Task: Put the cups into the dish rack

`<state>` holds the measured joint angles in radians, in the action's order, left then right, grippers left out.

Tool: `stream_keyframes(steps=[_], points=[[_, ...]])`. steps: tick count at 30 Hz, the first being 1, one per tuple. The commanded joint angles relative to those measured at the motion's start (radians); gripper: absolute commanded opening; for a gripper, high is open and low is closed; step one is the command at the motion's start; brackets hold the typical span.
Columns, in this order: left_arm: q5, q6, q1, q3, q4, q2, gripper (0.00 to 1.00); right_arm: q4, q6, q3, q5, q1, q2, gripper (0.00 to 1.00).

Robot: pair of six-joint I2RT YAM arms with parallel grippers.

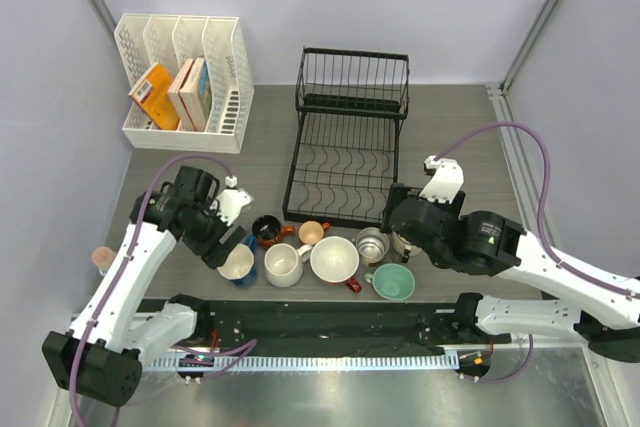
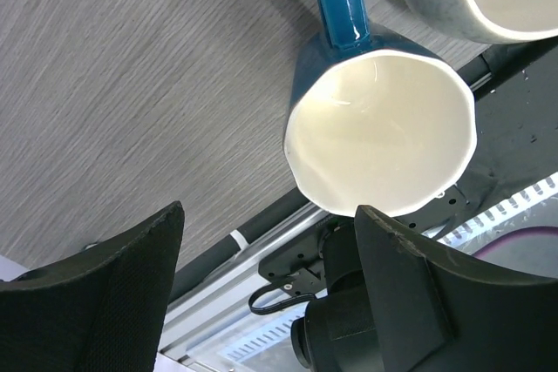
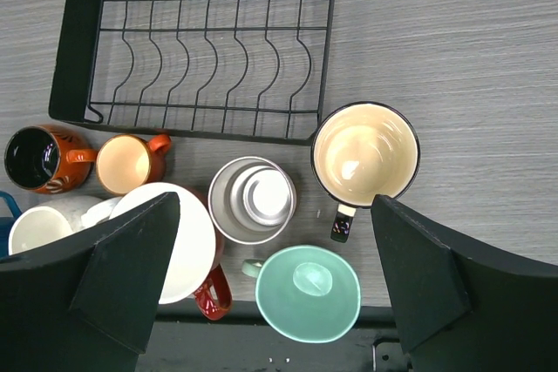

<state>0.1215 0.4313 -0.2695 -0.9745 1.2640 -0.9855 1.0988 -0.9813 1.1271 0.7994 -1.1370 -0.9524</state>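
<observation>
The black wire dish rack (image 1: 345, 142) stands at the back middle with nothing in it. The cups cluster near the front edge: a blue mug (image 1: 237, 265) with a cream inside, a white one (image 1: 283, 265), a red one with a white inside (image 1: 335, 259), a steel one (image 1: 372, 245), a teal one (image 1: 393, 281), a black-inside one (image 1: 267, 230) and a peach one (image 1: 312, 233). My left gripper (image 2: 268, 211) is open just short of the blue mug (image 2: 381, 132), its right fingertip at the rim. My right gripper (image 3: 275, 202) hangs open above a cream mug, with the steel cup (image 3: 253, 199) beside it.
A white slotted file organizer (image 1: 185, 82) holding boxes stands at the back left. One more small peach cup (image 1: 102, 259) sits alone at the table's left edge. A black strip and metal rail (image 1: 330, 322) run along the near edge, right in front of the cups.
</observation>
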Motion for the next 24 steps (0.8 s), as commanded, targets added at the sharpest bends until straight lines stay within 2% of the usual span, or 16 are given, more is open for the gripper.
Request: stream_keyframes(steps=[1, 13, 22, 24], points=[[0.007, 0.027, -0.01, 0.017, -0.031, 0.015, 0.8, -0.02, -0.023, 0.01, 0.031, -0.004, -0.017, 0.96], [0.035, 0.003, -0.06, 0.014, -0.121, -0.11, 0.77, -0.033, -0.025, 0.008, 0.026, -0.004, -0.013, 0.96], [0.033, 0.03, -0.06, 0.066, -0.201, -0.163, 0.61, -0.025, -0.034, -0.007, 0.035, -0.004, 0.006, 0.95], [0.033, 0.037, -0.059, 0.083, -0.218, -0.174, 0.51, -0.025, -0.034, -0.012, 0.037, -0.004, 0.009, 0.94]])
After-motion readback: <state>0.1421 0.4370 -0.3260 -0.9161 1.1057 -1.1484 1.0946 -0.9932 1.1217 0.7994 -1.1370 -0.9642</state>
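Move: The blue mug, standing handle forward and right, has its middle roughly 4 cm to the left hand's right, 2 cm back and 9 cm below. The speckled white mug stands about 10 cm to the right of the blue one, level with it; the black mug with the orange handle is about 7 cm right and 8 cm farther out than the blue one. From the right hand, the blue mug lies some 38 cm left, 7 cm back and 19 cm below. The left hand sinks about 3.5 cm towards the blue mug's rim, fingers pointing mostly down, while easing some 2 cm to the right and 2 cm forward, towards the handle side. Late in the descent the wide-open fingers start to close, down to a little over half open, one tip over the mug's mouth and the other outside its left wall; whether they touch yet can't be seen. ##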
